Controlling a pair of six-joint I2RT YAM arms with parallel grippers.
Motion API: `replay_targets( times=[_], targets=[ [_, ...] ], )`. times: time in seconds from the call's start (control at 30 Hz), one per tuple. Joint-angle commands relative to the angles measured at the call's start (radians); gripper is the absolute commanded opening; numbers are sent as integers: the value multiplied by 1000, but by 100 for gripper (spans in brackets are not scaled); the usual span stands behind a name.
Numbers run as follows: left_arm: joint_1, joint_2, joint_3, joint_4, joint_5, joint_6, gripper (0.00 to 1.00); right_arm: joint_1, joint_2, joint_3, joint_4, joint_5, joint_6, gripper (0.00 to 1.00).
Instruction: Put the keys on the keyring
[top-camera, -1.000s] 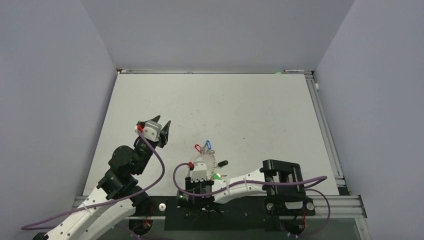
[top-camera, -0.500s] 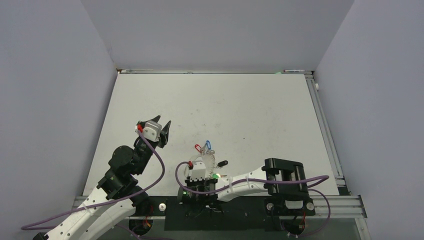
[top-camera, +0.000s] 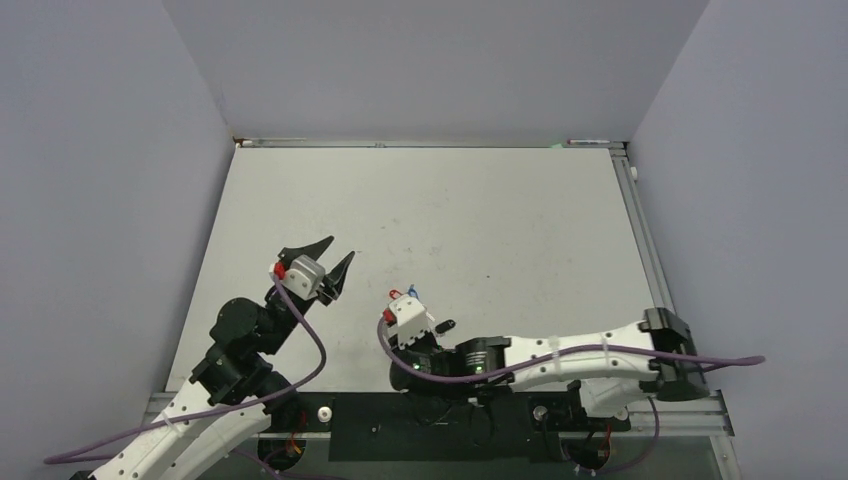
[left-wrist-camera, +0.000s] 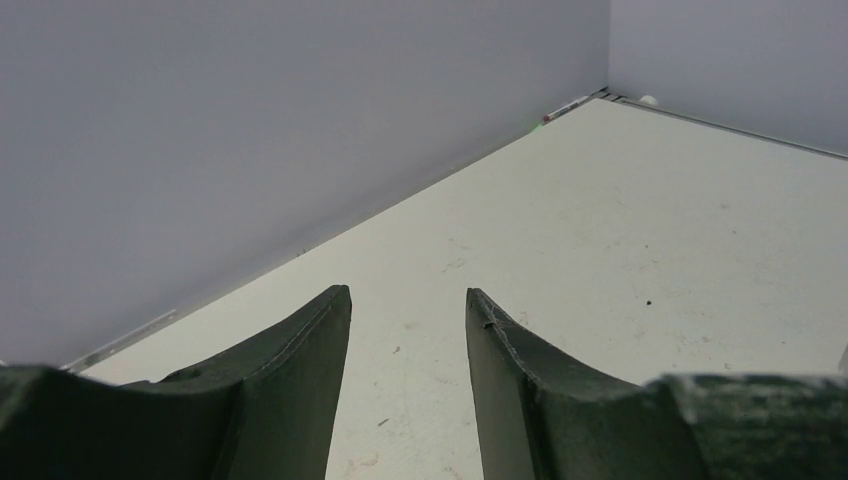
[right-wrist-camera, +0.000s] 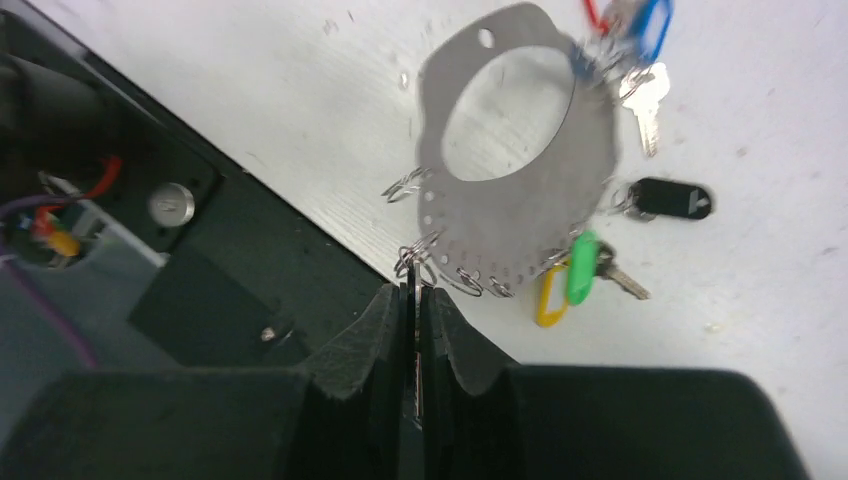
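In the right wrist view the keyring (right-wrist-camera: 530, 215) is a flat grey loop being lifted off the table near its front edge. Small split rings hang several keys from it: blue (right-wrist-camera: 652, 28), red (right-wrist-camera: 597, 15), bare silver (right-wrist-camera: 645, 105), green (right-wrist-camera: 581, 267) and yellow (right-wrist-camera: 549, 295). A black oval tag (right-wrist-camera: 670, 198) lies beside it. My right gripper (right-wrist-camera: 414, 290) is shut on a thin silvery key, seen edge-on, that hangs from a split ring at the loop's near rim. From above, that gripper (top-camera: 410, 320) covers most of the loop. My left gripper (top-camera: 340, 250) hangs open and empty above the table, to the left.
A black base plate (right-wrist-camera: 200, 250) with a screw (right-wrist-camera: 172, 203) and wires lies just below the table's front edge, close to my right fingers. Grey walls close in the table (top-camera: 450, 200) on three sides. Through my left gripper (left-wrist-camera: 407, 292) I see bare tabletop.
My right gripper has shut on the key at the loop's rim and shifted slightly away from the front edge; its arm has swung out to the right as the gripper rose. My left gripper rose and tilted a little.
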Motion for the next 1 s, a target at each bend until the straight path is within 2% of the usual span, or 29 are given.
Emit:
replay_targets(
  times=[0.0,0.17,0.37,0.5,0.77,0.97],
  targets=[
    [7,-25,-9,59,146,25,43,-12,-218,30,-21,56,-218,5],
    [8,-18,5,40,313,30,43,-61,-333,76,-28,12,-332,5],
    [8,-26,0,52,681,6,43,-91,-373,153,-106,-74,-445,5],
    [8,-4,17,50,834,-23,43,-95,-387,205,-169,-149,-510,5],
    [7,37,21,83,984,-82,43,-95,-435,274,-205,-228,-632,5],
    [8,98,9,209,1049,-185,40,-94,-454,301,-187,-344,-726,5]
  ],
)
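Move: The keyring already hangs by one of its small rings from the shut right fingers; its plate's middle lies about 9 cm ahead of that hand and 7 cm below. The green tag is some 9 cm ahead, 4 cm right and 8 cm down; the black tag 14 cm ahead, 7 cm right and 10 cm down. The open left fingers wait roughly 16 cm ahead, 9 cm left and 19 cm above. From the left hand, the plate lies about 8 cm back, 9 cm right and 26 cm down. The keyring is carried up nearly 20 cm by the right hand, which keeps its pinch on the small ring, drifts some 6 cm right, tips up a little and turns counter-clockwise about 30 degrees. To meet it, the left hand swings back and right with fingers still open, turning clockwise some 55 degrees until they point across at the right fingertips. ##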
